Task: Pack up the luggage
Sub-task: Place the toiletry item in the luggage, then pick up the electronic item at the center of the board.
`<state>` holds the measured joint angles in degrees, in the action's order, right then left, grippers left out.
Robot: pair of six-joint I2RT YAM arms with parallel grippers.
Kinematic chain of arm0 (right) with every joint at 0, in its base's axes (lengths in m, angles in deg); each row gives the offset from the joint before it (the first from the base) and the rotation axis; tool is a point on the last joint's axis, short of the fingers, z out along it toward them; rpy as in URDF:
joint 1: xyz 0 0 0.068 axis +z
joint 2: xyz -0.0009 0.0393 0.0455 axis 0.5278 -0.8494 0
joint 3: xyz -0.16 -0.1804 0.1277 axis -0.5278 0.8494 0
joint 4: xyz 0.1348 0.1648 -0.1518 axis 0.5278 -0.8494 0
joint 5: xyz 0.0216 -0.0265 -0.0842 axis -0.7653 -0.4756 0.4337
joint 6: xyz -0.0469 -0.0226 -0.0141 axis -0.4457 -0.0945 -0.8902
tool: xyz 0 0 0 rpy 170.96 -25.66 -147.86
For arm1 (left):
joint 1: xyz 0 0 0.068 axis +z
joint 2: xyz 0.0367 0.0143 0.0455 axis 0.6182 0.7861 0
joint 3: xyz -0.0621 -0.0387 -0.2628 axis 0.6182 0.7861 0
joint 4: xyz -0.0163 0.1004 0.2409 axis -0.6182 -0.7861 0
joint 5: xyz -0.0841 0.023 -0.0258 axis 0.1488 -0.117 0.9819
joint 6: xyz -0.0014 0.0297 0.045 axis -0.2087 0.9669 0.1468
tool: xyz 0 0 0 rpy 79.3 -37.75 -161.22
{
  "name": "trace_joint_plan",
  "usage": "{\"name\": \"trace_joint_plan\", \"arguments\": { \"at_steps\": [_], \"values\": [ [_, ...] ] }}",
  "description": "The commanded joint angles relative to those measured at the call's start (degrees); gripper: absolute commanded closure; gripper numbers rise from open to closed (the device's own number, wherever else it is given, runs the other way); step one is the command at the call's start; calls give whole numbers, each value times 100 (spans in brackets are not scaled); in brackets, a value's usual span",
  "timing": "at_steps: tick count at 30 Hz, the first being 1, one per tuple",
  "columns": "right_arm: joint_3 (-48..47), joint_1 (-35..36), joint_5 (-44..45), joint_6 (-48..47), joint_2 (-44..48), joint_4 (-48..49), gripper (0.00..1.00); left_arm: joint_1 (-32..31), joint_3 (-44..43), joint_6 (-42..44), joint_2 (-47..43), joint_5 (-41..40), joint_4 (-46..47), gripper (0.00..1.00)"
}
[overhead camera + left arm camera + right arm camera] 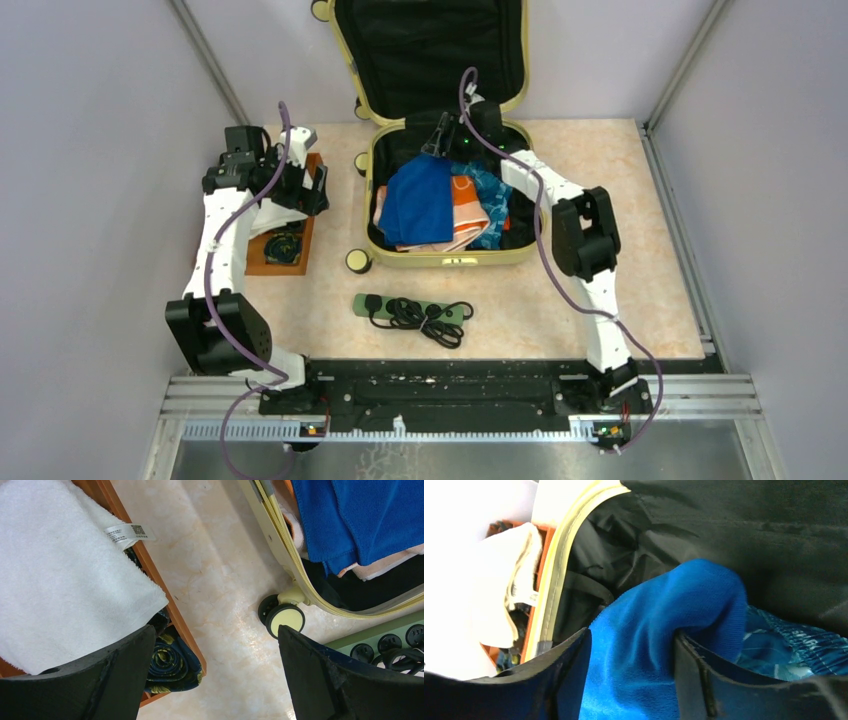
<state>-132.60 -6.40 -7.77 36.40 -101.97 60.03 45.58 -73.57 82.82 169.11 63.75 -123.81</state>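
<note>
The luggage, a pale yellow hard-shell suitcase, lies open at the table's back with its black-lined lid propped up. Inside lie a blue towel, an orange cloth and a teal patterned cloth. My right gripper reaches into the back of the case. In the right wrist view its jaws stand parted with the blue towel bunched between them. My left gripper hangs wide open over bare table, between a wooden tray and the luggage's wheel, holding nothing.
The wooden tray at the left holds a white towel and a rolled dark blue-and-yellow cloth. A green power strip with a coiled black cable lies in front of the luggage. Grey walls close in both sides.
</note>
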Motion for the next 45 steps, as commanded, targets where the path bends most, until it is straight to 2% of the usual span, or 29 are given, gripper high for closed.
{"name": "trace_joint_plan", "arguments": {
  "at_steps": [1, 4, 8, 15, 19, 22, 27, 31, 39, 45],
  "values": [
    [-356, 57, 412, -353, 136, -819, 33, 13, -78, -77, -50, 104, 112, 2],
    [388, 133, 892, -823, 1042, -713, 17, 9, -74, -23, -36, 62, 100, 2],
    [1410, 258, 1508, -1493, 2382, -767, 2, 9, -72, 5, 26, 135, 58, 2],
    [2526, 1209, 2124, -2814, 4117, -1832, 1, 13, -222, -15, 96, 208, -48, 2],
    [3494, 1947, 1006, -3209, 4996, -1842, 1, 16, -342, -13, 118, 203, -147, 2],
    [4282, 2801, 766, -3559, 5362, -1607, 1, 15, -383, -32, 135, 184, -172, 2],
    [4862, 3434, 388, -3986, 4929, -1312, 1, 10, -491, -137, 180, 200, -245, 2],
    [5040, 3475, 204, -4256, 4540, -834, 1, 16, -581, -132, 173, 159, -327, 2],
    [4484, 3475, -548, -4693, 3127, -666, 1, 19, -698, -90, 230, 45, -436, 2],
    [4389, 3475, -196, -4809, 2520, -408, 1, 17, -735, -70, 222, 25, -459, 2]
  ]
}}
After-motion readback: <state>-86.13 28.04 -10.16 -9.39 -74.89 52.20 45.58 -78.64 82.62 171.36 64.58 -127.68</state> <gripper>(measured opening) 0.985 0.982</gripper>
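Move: The power strip lies about 37 cm back from the right hand, 7 cm to its left and 14 cm below, and the cable coil on it is some 39 cm back and 3 cm left of the hand. The blue towel, its far end still between those fingers, has its middle about 13 cm back, 4 cm left and 5 cm down. A caster wheel sits 11 cm beyond the strip and 12 cm left of it. From the left hand the strip is roughly 19 cm back, 23 cm right and 20 cm down. The blue towel comes free as the right fingers go from half to fully open. The hand then travels back some 38 cm out of the suitcase, first swinging right and climbing about 13 cm, then easing left again and dropping about 25 cm to just above the power strip's cable. The wrist turns some 60 degrees counter-clockwise, fingers ending pointed left and down; they stay open, and touch with the cable can't be seen. ##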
